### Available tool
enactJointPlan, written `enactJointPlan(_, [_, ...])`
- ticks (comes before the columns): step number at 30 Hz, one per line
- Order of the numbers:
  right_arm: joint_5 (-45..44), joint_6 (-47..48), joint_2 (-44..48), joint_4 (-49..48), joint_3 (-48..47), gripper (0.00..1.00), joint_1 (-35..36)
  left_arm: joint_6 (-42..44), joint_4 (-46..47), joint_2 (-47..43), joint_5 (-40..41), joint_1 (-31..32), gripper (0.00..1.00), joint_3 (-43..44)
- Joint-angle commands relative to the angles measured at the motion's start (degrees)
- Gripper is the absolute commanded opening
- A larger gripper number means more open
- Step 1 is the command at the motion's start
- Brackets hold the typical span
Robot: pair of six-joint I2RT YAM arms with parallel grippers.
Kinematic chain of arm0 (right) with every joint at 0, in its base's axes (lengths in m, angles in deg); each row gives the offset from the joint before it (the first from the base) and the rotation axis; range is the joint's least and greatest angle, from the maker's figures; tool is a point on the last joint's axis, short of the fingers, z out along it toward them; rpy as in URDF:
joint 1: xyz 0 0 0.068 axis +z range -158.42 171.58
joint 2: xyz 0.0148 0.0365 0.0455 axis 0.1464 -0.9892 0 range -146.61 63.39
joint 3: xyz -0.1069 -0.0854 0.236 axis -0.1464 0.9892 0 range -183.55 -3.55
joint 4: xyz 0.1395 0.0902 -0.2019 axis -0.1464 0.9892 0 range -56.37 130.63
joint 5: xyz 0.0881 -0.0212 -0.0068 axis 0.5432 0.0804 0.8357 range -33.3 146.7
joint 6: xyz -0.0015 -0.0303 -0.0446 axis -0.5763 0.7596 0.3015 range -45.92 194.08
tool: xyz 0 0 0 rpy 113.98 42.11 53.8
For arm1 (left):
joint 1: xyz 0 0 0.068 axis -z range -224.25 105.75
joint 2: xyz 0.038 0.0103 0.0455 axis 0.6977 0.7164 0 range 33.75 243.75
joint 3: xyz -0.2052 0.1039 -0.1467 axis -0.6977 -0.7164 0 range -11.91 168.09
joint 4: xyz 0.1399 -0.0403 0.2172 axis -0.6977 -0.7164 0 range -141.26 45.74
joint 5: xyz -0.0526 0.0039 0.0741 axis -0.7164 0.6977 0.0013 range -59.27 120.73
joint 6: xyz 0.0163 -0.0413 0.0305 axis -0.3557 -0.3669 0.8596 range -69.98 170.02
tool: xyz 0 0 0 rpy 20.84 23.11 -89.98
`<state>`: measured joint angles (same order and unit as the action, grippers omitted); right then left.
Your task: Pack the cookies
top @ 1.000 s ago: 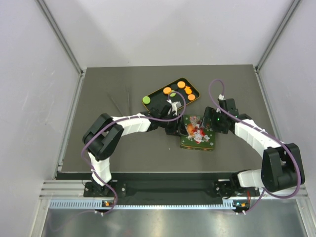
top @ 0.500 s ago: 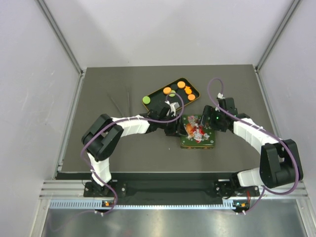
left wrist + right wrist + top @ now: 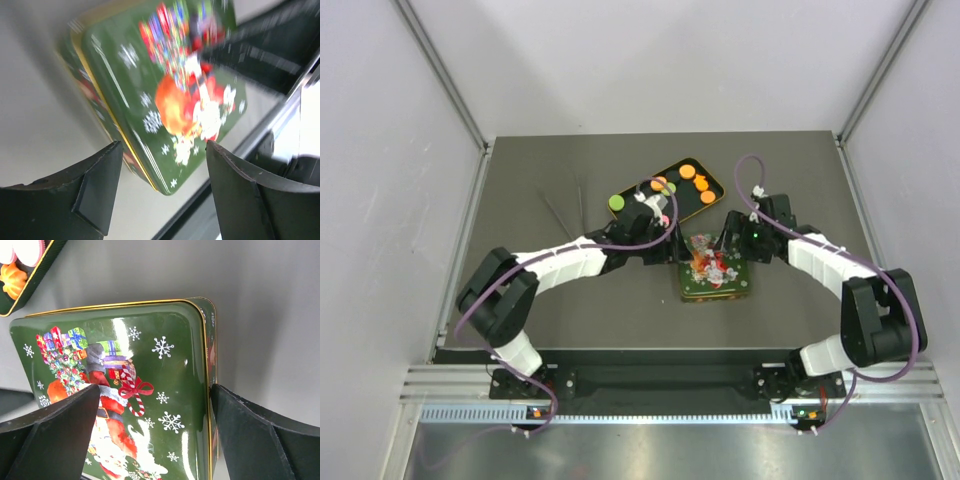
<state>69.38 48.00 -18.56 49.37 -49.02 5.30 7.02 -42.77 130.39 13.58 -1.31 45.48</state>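
The cookies point(image 3: 687, 172), orange ones and a green one, lie in a black gold-rimmed tray point(image 3: 642, 198) at the back of the mat. One orange and two pink cookies point(image 3: 11, 282) show at the corner of the right wrist view. A green Christmas tin point(image 3: 717, 275) lies flat in front of the tray. My left gripper point(image 3: 670, 245) is open at the tin's left side, and the tin point(image 3: 165, 90) lies beyond its fingertips, clear of them. My right gripper point(image 3: 155, 435) stands open over the tin point(image 3: 150, 365), its right finger at the tin's gold edge.
Two thin dark sticks point(image 3: 565, 205) lie on the mat left of the tray. Another green cookie point(image 3: 617, 202) sits at the tray's left end. Grey walls and metal rails enclose the mat on three sides.
My left gripper has opened wider and drawn back up and left from the tin, towards the tray. The right gripper has shifted slightly left over the tin.
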Motion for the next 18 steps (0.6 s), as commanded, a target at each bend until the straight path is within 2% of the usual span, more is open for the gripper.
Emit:
enactJointPlan(1, [-0.38,2.79,-1.81,0.69,-1.64,0.92,0.61,-1.11,0.52,-4.52,7.56,-2.77,0.73,-0.6])
enactJointPlan(5, [0.58,3.67,-3.03,0.43,-2.69,0.93,0.61,-2.52,4.82,-2.69,5.91,-5.4,0.73,-1.4])
enactJointPlan(13, [2.34,3.94,-4.44,-0.02,-4.01,0.93,0.61,-4.19,10.09,7.85,1.59,-7.34,0.72,2.38])
enactJointPlan(18, [3.22,4.02,-4.18,-0.72,-3.13,0.93,0.7,-6.04,11.95,11.63,3.08,-7.52,0.69,1.94])
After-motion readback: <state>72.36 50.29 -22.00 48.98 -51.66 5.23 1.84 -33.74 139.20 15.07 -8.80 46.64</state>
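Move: The green tin's middle lies about 5 cm to the left hand's right, 2 cm ahead and 5 cm below, so this hand hovers, untouching, over the tin's left part. From the left hand, the cookie tray's middle is some 16 cm ahead, 6 cm to the left and 7 cm down. The right hand straddles the tin's right side, with the tin's middle about 5 cm to its left, 2 cm back and 2 cm below. The left hand swings forward about 7 cm and leftward some 3 cm, rising slightly and turning about 10 degrees counter-clockwise, then comes down roughly 5 cm while easing back a little to the right, its open fingers coming to straddle the lid's left edge close to the far-left corner. Meanwhile the right hand, wide open, keeps its outer finger against the tin's right wall and nudges the tin about 1 cm forward and left. ##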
